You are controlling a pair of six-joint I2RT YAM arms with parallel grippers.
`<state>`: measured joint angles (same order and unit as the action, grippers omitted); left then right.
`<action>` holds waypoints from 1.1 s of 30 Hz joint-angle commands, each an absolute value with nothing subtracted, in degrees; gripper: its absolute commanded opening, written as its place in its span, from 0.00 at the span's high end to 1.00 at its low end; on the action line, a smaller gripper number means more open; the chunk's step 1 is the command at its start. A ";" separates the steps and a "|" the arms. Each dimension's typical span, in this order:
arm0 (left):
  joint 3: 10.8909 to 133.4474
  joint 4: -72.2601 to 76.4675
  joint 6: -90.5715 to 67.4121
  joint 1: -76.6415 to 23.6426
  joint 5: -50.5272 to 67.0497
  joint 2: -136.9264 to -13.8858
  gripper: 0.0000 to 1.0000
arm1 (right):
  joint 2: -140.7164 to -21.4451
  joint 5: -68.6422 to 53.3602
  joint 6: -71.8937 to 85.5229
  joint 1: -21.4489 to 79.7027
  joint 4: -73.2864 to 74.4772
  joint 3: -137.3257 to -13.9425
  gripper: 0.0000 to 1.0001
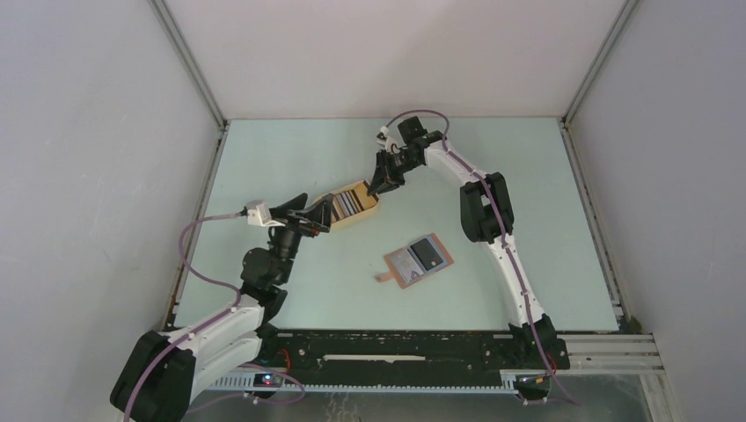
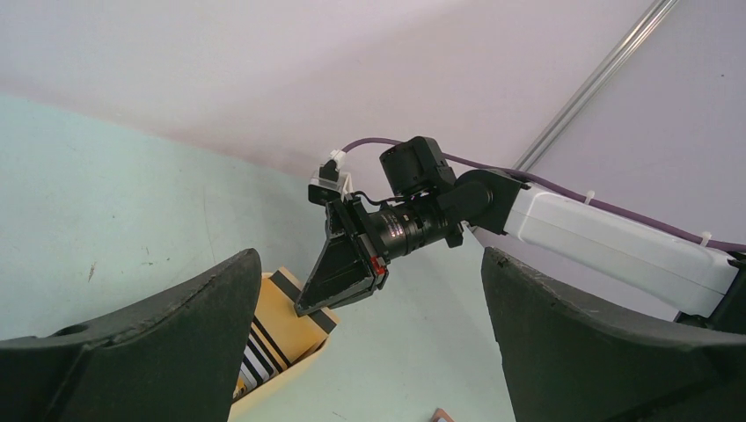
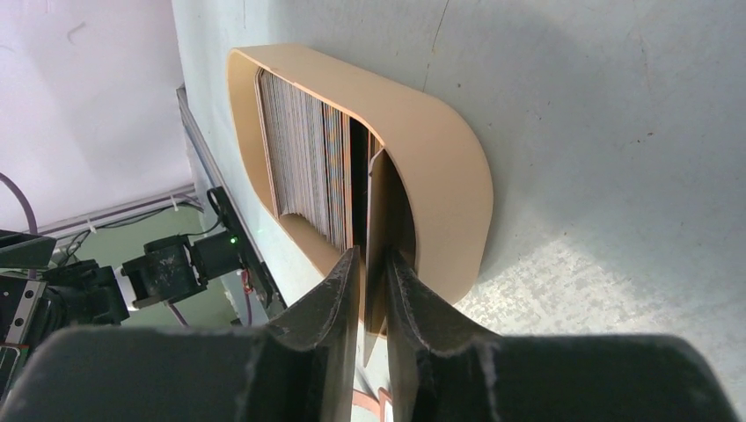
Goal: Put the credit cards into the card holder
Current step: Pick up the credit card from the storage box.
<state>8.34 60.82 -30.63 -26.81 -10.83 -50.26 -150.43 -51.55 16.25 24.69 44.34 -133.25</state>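
Several credit cards (image 1: 346, 204) stand on edge in an oval tan tray (image 1: 362, 216). At the tray's far end my right gripper (image 1: 380, 186) is closing on one yellow card with a black stripe (image 2: 286, 330), whose edge shows between the fingers (image 3: 380, 202). That card is still partly inside the tray (image 3: 440, 176), next to the stack (image 3: 303, 167). My left gripper (image 1: 321, 215) is wide open at the tray's near-left end, with nothing between its fingers (image 2: 202, 299). The reddish-brown card holder (image 1: 419, 260) lies open on the table to the right, with cards showing in it.
Grey walls with metal corner posts enclose the pale green table (image 1: 528, 176) on three sides. The right arm (image 1: 484, 207) arches over the table's right half, above and behind the card holder. A black rail (image 1: 396, 347) runs along the near edge.
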 commanded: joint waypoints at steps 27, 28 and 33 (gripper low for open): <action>7.03 63.00 -30.87 -26.36 -11.00 -50.53 0.00 | -143.44 -50.53 14.56 23.21 45.24 -132.52 0.96; 7.03 63.02 -30.90 -26.31 -10.99 -50.56 0.00 | -143.32 -50.32 14.25 23.23 45.48 -132.54 0.96; 7.12 63.02 -30.90 -26.31 -10.83 -50.63 0.00 | -142.82 -48.62 12.13 23.22 46.39 -132.78 0.96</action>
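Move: The front credit card stands between the right hand's parted fingers, its middle about 2 cm to their left and 2 cm below. The storage box's middle lies some 5 cm left, 3 cm back and 3 cm below that hand; the card holder is roughly 18 cm back, 10 cm right and 5 cm down. From the left hand, the card is about 13 cm ahead, 10 cm right and 21 cm below. The right fingers close and pinch the front card, then draw it about 2 cm up and rightward. ##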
